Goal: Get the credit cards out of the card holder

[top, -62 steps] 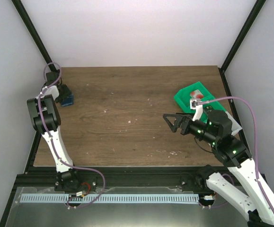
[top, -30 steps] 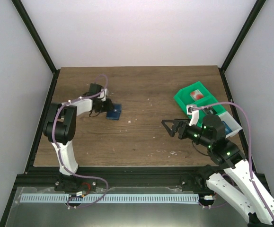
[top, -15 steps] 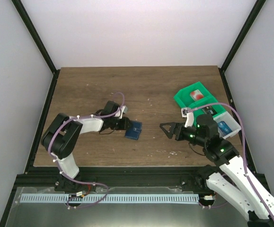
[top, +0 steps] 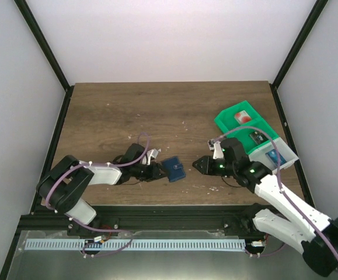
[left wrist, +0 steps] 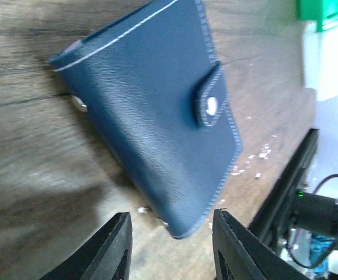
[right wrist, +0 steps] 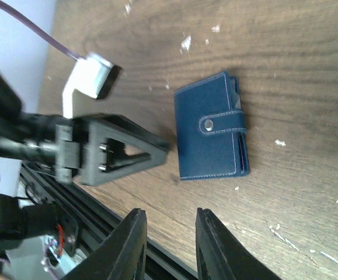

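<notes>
The card holder (top: 173, 169) is a closed navy wallet with a snap strap, lying flat near the table's front middle. In the left wrist view the card holder (left wrist: 151, 111) has one corner poking between the spread fingers of my left gripper (left wrist: 170, 217) without touching them. My left gripper (top: 159, 171) lies low on its left side. My right gripper (top: 197, 164) faces it from the right; in its own view the right gripper (right wrist: 169, 211) stands narrowly open on nothing, short of the card holder (right wrist: 209, 134). A red-pink credit card (top: 243, 117) lies in the green bin.
The green bin (top: 221, 123) and the white bin (top: 289, 153) adjoin at the right edge, behind my right arm. A dark card (top: 256, 137) and a blue card (top: 272, 157) lie in them. The black frame rail (top: 174, 211) runs along the table's front edge.
My left arm swept from the back left to the front middle, and the card holder came with it. My right gripper moved left toward it and its jaws narrowed.
</notes>
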Action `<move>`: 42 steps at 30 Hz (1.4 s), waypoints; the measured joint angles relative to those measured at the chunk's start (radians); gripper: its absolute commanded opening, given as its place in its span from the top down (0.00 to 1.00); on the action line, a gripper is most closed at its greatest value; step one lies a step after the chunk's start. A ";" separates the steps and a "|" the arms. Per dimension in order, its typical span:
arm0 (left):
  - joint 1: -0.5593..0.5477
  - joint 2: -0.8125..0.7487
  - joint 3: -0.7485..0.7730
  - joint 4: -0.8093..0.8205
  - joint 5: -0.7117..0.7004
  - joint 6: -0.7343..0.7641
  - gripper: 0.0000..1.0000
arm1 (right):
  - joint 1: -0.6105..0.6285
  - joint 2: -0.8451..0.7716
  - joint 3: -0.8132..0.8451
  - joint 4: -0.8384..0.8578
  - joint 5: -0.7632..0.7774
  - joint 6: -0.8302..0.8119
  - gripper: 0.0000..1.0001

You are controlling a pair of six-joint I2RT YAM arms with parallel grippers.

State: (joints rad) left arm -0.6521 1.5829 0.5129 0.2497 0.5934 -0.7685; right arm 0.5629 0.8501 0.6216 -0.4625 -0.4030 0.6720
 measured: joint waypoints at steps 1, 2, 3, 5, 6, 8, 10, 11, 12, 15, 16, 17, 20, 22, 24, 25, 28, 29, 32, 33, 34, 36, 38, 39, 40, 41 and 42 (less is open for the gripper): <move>0.000 -0.016 -0.013 0.013 0.008 -0.019 0.60 | 0.011 0.024 0.000 0.005 0.005 -0.004 0.77; 0.002 -0.036 -0.025 0.029 0.015 -0.039 0.61 | 0.031 0.057 0.000 0.010 0.016 -0.004 0.77; 0.004 -0.055 -0.032 0.042 0.018 -0.051 0.62 | 0.053 0.092 0.001 0.014 0.027 -0.004 0.77; 0.016 -0.092 -0.045 0.072 0.021 -0.081 0.62 | 0.098 0.158 0.008 0.022 0.058 -0.005 0.77; 0.025 -0.107 -0.053 0.093 0.023 -0.096 0.62 | 0.119 0.192 0.015 0.026 0.071 -0.007 0.77; 0.047 -0.126 -0.074 0.137 0.031 -0.121 0.61 | 0.160 0.253 0.035 0.035 0.113 -0.011 0.77; 0.070 -0.134 -0.100 0.164 0.040 -0.141 0.61 | 0.188 0.293 0.054 0.048 0.146 -0.023 0.77; 0.082 -0.135 -0.113 0.168 0.042 -0.147 0.61 | 0.198 0.313 0.066 0.054 0.162 -0.029 0.77; 0.094 -0.137 -0.126 0.168 0.045 -0.151 0.61 | 0.207 0.337 0.084 0.061 0.176 -0.036 0.76; 0.117 -0.148 -0.159 0.167 0.045 -0.152 0.61 | 0.226 0.422 0.143 0.076 0.220 -0.062 0.76; 0.120 -0.150 -0.165 0.166 0.045 -0.150 0.60 | 0.234 0.453 0.166 0.079 0.235 -0.071 0.76; 0.120 -0.151 -0.168 0.164 0.045 -0.148 0.61 | 0.243 0.483 0.185 0.082 0.251 -0.079 0.76; 0.120 -0.151 -0.171 0.166 0.048 -0.146 0.60 | 0.267 0.577 0.239 0.095 0.288 -0.108 0.76; 0.121 -0.150 -0.179 0.177 0.053 -0.148 0.60 | 0.272 0.619 0.251 0.104 0.303 -0.124 0.76; 0.121 -0.148 -0.186 0.183 0.060 -0.148 0.60 | 0.273 0.653 0.256 0.106 0.308 -0.140 0.75; 0.121 -0.144 -0.188 0.184 0.063 -0.148 0.60 | 0.273 0.673 0.261 0.104 0.311 -0.146 0.75; 0.121 -0.134 -0.190 0.190 0.070 -0.148 0.60 | 0.278 0.719 0.280 0.101 0.322 -0.164 0.74; 0.121 -0.130 -0.190 0.192 0.072 -0.148 0.60 | 0.280 0.727 0.285 0.101 0.323 -0.167 0.74; 0.121 -0.129 -0.192 0.197 0.078 -0.149 0.60 | 0.286 0.740 0.289 0.101 0.332 -0.179 0.74; 0.121 -0.129 -0.193 0.200 0.079 -0.149 0.60 | 0.286 0.743 0.289 0.100 0.335 -0.182 0.74; 0.121 -0.129 -0.194 0.204 0.082 -0.149 0.60 | 0.286 0.746 0.289 0.099 0.341 -0.183 0.74; 0.121 -0.127 -0.194 0.210 0.084 -0.149 0.60 | 0.286 0.753 0.290 0.097 0.353 -0.187 0.74; 0.121 -0.122 -0.194 0.216 0.085 -0.149 0.60 | 0.288 0.765 0.298 0.091 0.363 -0.191 0.74; 0.121 -0.119 -0.194 0.219 0.086 -0.150 0.60 | 0.291 0.773 0.305 0.089 0.369 -0.193 0.74; 0.121 -0.115 -0.195 0.221 0.087 -0.151 0.60 | 0.295 0.781 0.311 0.089 0.373 -0.194 0.74; 0.121 -0.113 -0.195 0.222 0.088 -0.153 0.60 | 0.300 0.791 0.318 0.088 0.380 -0.197 0.74; 0.121 -0.112 -0.196 0.225 0.089 -0.154 0.60 | 0.306 0.801 0.323 0.088 0.386 -0.201 0.74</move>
State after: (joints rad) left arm -0.5316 1.4712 0.3168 0.4751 0.6827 -0.9222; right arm 0.8684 1.6508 0.9451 -0.3744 -0.0174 0.4713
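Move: Some 9 cm to the right hand's left, 4 cm ahead and 15 cm below lies the closed blue card holder, flat on the table, strap button up. The green tray stands roughly 20 cm ahead and 18 cm to the right of this hand, the white tray 9 cm ahead and 28 cm to the right. From the left hand, low beside the card holder's left edge, the holder's middle is about 4 cm to the right, 1 cm ahead and 2 cm below. Sinking about 12 cm while crossing some 9 cm left, then 5 cm forward, the right hand comes down to the card holder's strap button, tipping its fingers some 30 degrees nearer to straight down and keeping them nearly shut. The left hand lifts, backs about 3 cm left away from the holder's edge, settles slightly lower than its peak and waits there partly open. ##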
